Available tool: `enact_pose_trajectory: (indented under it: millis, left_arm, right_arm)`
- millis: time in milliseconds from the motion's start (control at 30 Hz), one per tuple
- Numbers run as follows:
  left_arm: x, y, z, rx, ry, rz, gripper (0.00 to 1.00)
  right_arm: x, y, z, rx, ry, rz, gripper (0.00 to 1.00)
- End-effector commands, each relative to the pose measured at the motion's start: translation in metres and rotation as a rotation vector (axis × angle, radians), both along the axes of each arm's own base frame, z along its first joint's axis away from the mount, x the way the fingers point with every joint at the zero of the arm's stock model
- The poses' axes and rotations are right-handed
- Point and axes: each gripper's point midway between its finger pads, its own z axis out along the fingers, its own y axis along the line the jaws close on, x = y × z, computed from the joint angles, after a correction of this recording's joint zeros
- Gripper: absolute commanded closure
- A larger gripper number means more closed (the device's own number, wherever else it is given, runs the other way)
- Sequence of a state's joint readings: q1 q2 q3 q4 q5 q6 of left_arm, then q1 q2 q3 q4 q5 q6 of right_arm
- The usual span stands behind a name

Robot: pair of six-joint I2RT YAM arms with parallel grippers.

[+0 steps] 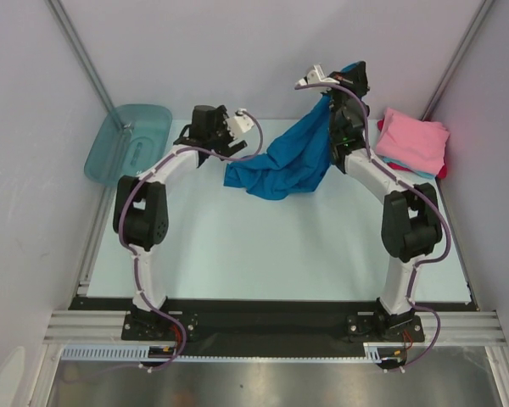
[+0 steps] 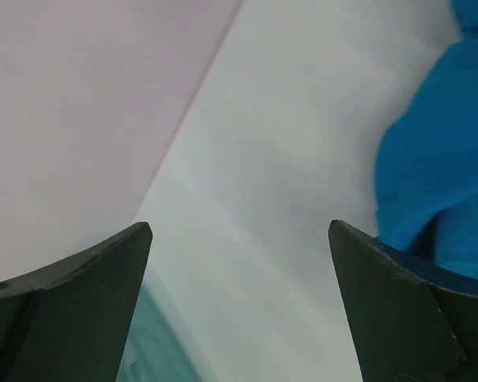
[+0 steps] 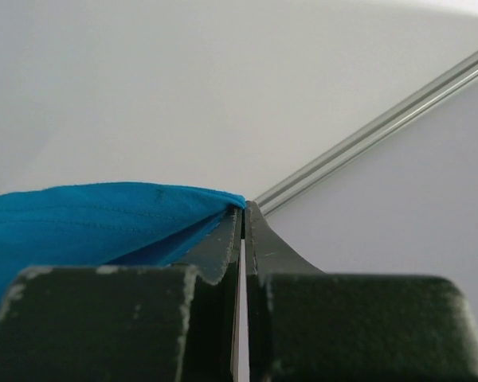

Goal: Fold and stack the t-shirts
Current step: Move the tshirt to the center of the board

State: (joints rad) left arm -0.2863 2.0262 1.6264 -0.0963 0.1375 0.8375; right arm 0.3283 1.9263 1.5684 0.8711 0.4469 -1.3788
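A bright blue t-shirt [image 1: 284, 161] hangs from my raised right gripper [image 1: 354, 72] and trails down onto the table at the back centre. In the right wrist view, that gripper [image 3: 243, 205] is shut on a hem of the blue cloth [image 3: 88, 219], which drapes off to the left. My left gripper [image 1: 210, 112] hovers just left of the shirt's lower edge. Its fingers stand wide open with nothing between them [image 2: 239, 227], and the blue cloth [image 2: 438, 159] lies beside the right finger. A folded pink t-shirt [image 1: 414, 140] tops a stack at the back right, with light blue [image 1: 424, 172] and red [image 1: 442, 172] edges showing beneath it.
A translucent teal plastic tub [image 1: 129, 140] sits at the back left against the wall, and also shows low in the left wrist view [image 2: 155, 350]. White walls and slanted metal frame posts [image 1: 81, 55] close in the table on three sides.
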Motion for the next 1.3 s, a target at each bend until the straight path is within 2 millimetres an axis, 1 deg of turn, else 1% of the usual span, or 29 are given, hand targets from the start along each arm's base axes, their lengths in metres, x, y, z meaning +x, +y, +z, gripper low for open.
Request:
enact_pose_trajectory:
  millis: [0,33,67,100,133,167,267,467,500,567,600,633,667,700,733,800,833,867,900,933,967,1000,1033,1067,1133,1167,1200,1233,1267]
  left_arm:
    - [-0.01,-0.043,-0.01,-0.123,0.117,-0.178,0.01]
    - [-0.011,-0.048,-0.014,-0.146,0.154,-0.187,0.01]
    - [-0.016,-0.054,-0.012,-0.168,0.211,-0.203,0.01]
    - [-0.02,-0.058,-0.018,-0.189,0.263,-0.213,0.01]
    - [-0.022,-0.063,-0.033,-0.205,0.317,-0.228,0.01]
    - [-0.02,-0.065,-0.032,-0.217,0.331,-0.22,0.01]
    - [-0.022,-0.067,-0.045,-0.221,0.363,-0.232,0.02]
    - [-0.033,-0.074,-0.054,-0.227,0.428,-0.283,0.01]
    - [-0.033,-0.073,-0.059,-0.223,0.438,-0.283,0.01]
    - [-0.035,-0.072,-0.066,-0.213,0.459,-0.283,0.05]
    - [-0.035,-0.071,-0.073,-0.205,0.472,-0.278,0.08]
    - [-0.034,-0.07,-0.077,-0.2,0.477,-0.27,0.16]
    - [-0.032,-0.07,-0.078,-0.197,0.48,-0.264,0.26]
    - [-0.032,-0.068,-0.088,-0.186,0.499,-0.253,0.34]
    - [-0.031,-0.068,-0.091,-0.183,0.506,-0.25,0.39]
    - [-0.03,-0.067,-0.092,-0.175,0.521,-0.243,0.46]
    - [-0.031,-0.067,-0.099,-0.172,0.538,-0.239,0.48]
    - [-0.03,-0.066,-0.097,-0.171,0.541,-0.232,0.49]
    - [-0.031,-0.067,-0.098,-0.168,0.547,-0.238,0.52]
    - [-0.033,-0.066,-0.101,-0.162,0.558,-0.239,0.63]
    - [-0.032,-0.065,-0.102,-0.153,0.554,-0.236,0.88]
    - [-0.028,-0.063,-0.102,-0.137,0.541,-0.215,1.0]
    - [-0.016,-0.052,-0.102,-0.094,0.505,-0.144,1.0]
    - [-0.002,-0.046,-0.089,-0.085,0.453,-0.077,1.0]
    - [0.015,-0.033,-0.066,-0.098,0.38,0.037,1.0]
    - [0.026,-0.021,-0.026,-0.111,0.27,0.105,1.0]
    - [0.027,-0.017,-0.005,-0.129,0.226,0.112,1.0]
    - [0.031,-0.016,0.026,-0.16,0.15,0.108,1.0]
    - [0.025,-0.013,0.038,-0.178,0.138,0.092,1.0]
  right_arm:
    - [-0.02,-0.001,0.013,0.039,-0.034,0.006,1.0]
    - [-0.02,0.002,0.005,0.04,-0.01,0.006,1.0]
    - [-0.019,0.005,-0.003,0.04,0.018,0.007,1.0]
    - [-0.024,0.006,-0.001,0.043,0.017,0.011,1.0]
    - [-0.024,0.007,-0.011,0.035,0.043,0.012,1.0]
    - [-0.025,0.009,-0.013,0.029,0.052,0.015,1.0]
    - [-0.026,0.009,-0.02,0.016,0.072,0.012,1.0]
    - [-0.024,0.01,-0.021,0.009,0.075,0.011,1.0]
    - [-0.023,0.011,-0.019,0.01,0.072,0.011,1.0]
    - [-0.021,0.012,-0.023,0.011,0.079,0.011,1.0]
    - [-0.02,0.012,-0.024,0.013,0.079,0.008,1.0]
    - [-0.02,0.014,-0.026,0.013,0.082,0.01,1.0]
    - [-0.02,0.013,-0.026,0.015,0.082,0.009,1.0]
    - [-0.02,0.014,-0.026,0.016,0.082,0.013,1.0]
    - [-0.019,0.014,-0.027,0.016,0.082,0.013,1.0]
    - [-0.018,0.016,-0.028,0.011,0.081,0.017,1.0]
    - [-0.018,0.015,-0.026,0.009,0.076,0.014,1.0]
    - [-0.017,0.015,-0.026,0.006,0.074,0.016,1.0]
    - [-0.016,0.014,-0.026,0.009,0.072,0.012,1.0]
    - [-0.015,0.015,-0.026,0.01,0.074,0.013,1.0]
    - [-0.014,0.012,-0.026,0.012,0.074,0.009,1.0]
    - [-0.014,0.012,-0.026,0.013,0.074,0.008,1.0]
    - [-0.013,0.012,-0.027,0.012,0.077,0.005,1.0]
    - [-0.012,0.011,-0.031,0.013,0.084,0.001,1.0]
    - [-0.013,0.01,-0.034,0.018,0.093,-0.002,1.0]
    - [-0.013,0.01,-0.037,0.018,0.101,-0.001,1.0]
    - [-0.013,0.01,-0.04,0.018,0.107,0.0,1.0]
    - [-0.013,0.009,-0.04,0.017,0.108,0.0,1.0]
    - [-0.013,0.008,-0.041,0.016,0.111,-0.003,1.0]
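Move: The left hand, open and empty, has the near edge of the blue t-shirt's left end about 3 cm back, 6 cm right and 12 cm below. The shirt's heap is centred about 5 cm back, 14 cm right and 14 cm down; the teal bin lies level, some 23 cm left and 14 cm down. The right hand already holds another corner high: the heap lies about 18 cm left, 4 cm back and 40 cm below, the pink stack roughly 16 cm right, 5 cm farther out and 38 cm below. Left sinks 12 cm, angling right, pinches the shirt's left end, starts lifting forward; right lowers its held corner 7 cm. ##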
